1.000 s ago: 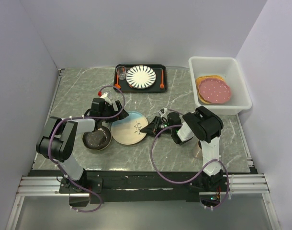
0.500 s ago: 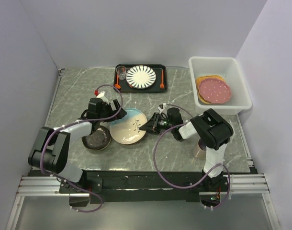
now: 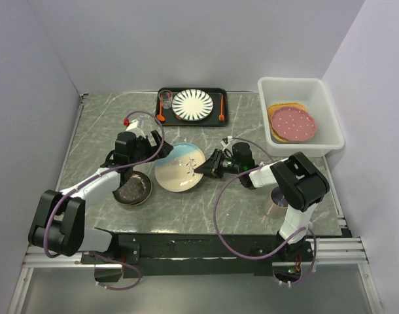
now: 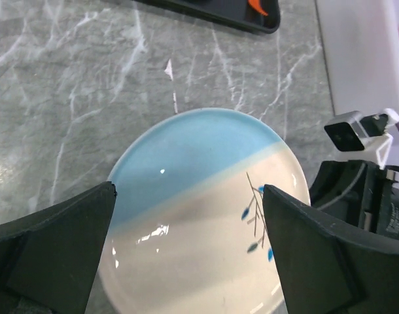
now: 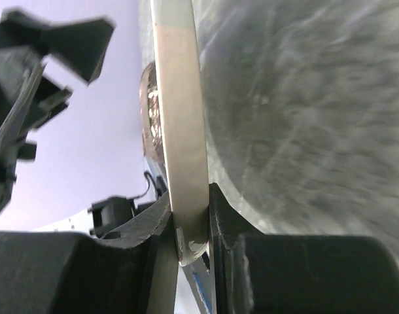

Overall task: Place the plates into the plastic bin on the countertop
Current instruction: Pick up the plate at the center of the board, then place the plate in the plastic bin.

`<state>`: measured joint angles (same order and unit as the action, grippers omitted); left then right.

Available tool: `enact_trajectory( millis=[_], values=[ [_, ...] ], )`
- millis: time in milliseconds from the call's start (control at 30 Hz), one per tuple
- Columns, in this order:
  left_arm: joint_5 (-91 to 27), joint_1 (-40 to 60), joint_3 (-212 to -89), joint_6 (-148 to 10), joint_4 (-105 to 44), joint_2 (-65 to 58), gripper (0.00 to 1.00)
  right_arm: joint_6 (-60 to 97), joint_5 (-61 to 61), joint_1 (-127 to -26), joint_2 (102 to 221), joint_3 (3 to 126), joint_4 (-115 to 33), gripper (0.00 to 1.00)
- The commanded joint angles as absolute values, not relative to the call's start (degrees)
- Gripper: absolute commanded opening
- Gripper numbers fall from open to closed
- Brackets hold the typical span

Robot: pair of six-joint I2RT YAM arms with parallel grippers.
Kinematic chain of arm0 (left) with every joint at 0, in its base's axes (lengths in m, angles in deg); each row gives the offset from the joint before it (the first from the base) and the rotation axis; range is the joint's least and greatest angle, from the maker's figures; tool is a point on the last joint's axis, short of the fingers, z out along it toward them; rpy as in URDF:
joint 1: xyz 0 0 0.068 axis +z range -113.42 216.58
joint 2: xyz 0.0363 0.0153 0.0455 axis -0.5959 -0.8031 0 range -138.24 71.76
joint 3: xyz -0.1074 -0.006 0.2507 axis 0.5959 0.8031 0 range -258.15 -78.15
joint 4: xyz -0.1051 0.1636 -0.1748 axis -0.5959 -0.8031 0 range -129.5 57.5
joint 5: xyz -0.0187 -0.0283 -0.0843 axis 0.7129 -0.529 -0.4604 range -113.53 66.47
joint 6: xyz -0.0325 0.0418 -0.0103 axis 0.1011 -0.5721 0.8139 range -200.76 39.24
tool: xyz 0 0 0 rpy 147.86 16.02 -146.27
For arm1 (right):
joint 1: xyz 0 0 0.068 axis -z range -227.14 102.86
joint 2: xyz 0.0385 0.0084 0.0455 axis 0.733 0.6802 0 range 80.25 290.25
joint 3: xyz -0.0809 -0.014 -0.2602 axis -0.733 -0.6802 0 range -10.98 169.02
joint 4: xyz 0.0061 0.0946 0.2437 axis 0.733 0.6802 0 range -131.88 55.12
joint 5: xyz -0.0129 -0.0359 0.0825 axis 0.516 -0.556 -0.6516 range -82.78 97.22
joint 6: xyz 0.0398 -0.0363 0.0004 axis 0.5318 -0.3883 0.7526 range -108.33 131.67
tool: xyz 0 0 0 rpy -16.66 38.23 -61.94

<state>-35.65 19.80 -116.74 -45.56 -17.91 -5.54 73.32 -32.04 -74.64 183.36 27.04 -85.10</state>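
Note:
The pale blue-cream plate with a leaf sprig (image 3: 180, 167) is lifted off the countertop (image 3: 108, 124) and tilted, near the middle. My right gripper (image 3: 205, 171) is shut on its right rim; in the right wrist view the rim (image 5: 183, 150) is pinched edge-on between the two pads. My left gripper (image 3: 155, 148) is open, just left of the plate, and holds nothing; the plate (image 4: 199, 209) shows between its fingers (image 4: 317, 255) in the left wrist view. The white plastic bin (image 3: 317, 88) at the back right holds the pink dotted plate (image 3: 293, 123) on a tan one (image 3: 275, 111).
A dark brown patterned bowl-like plate (image 3: 132, 189) lies at the front left, below my left arm. A black tray (image 3: 216, 119) at the back carries the striped plate (image 3: 192, 104), a glass (image 3: 165, 99) and orange utensils. A metal cup (image 3: 276, 200) stands at the front right.
My right gripper has lifted the blue-cream plate by its rim, tilting it up and carrying it slightly back and right. My left gripper has moved straight up.

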Motion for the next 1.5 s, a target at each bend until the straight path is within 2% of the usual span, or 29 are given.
enact_trajectory(
  millis=[0,333,733,1100,1467],
  values=[
    [-36.3,19.4,-117.9,-44.1,-16.5,-4.6,0.99,73.0,-32.5,-72.3,174.7,27.7,-88.7,0.0],
    [-34.7,19.4,-118.0,-44.9,-17.4,-4.6,0.99,67.3,-32.9,-62.9,162.4,25.0,-79.0,0.0],
    [-35.7,19.4,-118.1,-45.2,-17.1,-6.7,0.99,58.5,-34.3,-49.5,151.0,29.1,-62.2,0.0],
    [-37.0,19.4,-118.6,-45.3,-16.3,-9.0,0.99,54.2,-34.4,-41.5,149.5,35.0,-53.7,0.0],
    [-39.1,19.4,-118.8,-45.3,-14.9,-11.3,0.99,63.3,-31.9,-34.3,154.9,39.0,-61.1,0.0]
  ],
)
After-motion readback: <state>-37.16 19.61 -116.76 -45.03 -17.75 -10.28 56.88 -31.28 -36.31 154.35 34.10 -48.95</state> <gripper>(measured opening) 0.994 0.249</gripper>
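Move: The right hand, already pinching the plate's right edge clear of the board, has the plastic bin about 39 cm to its right and 21 cm ahead, its middle a touch lower. The mug stands some 30 cm to this hand's right and 10 cm back; the black tray is around 27 cm ahead and 5 cm left. From the open left hand, the bin is roughly 53 cm right, 16 cm ahead and 7 cm lower. Still pinching the plate, the right hand swings 24 cm right towards the bin, rising 12 cm, turning 30 degrees clockwise. ##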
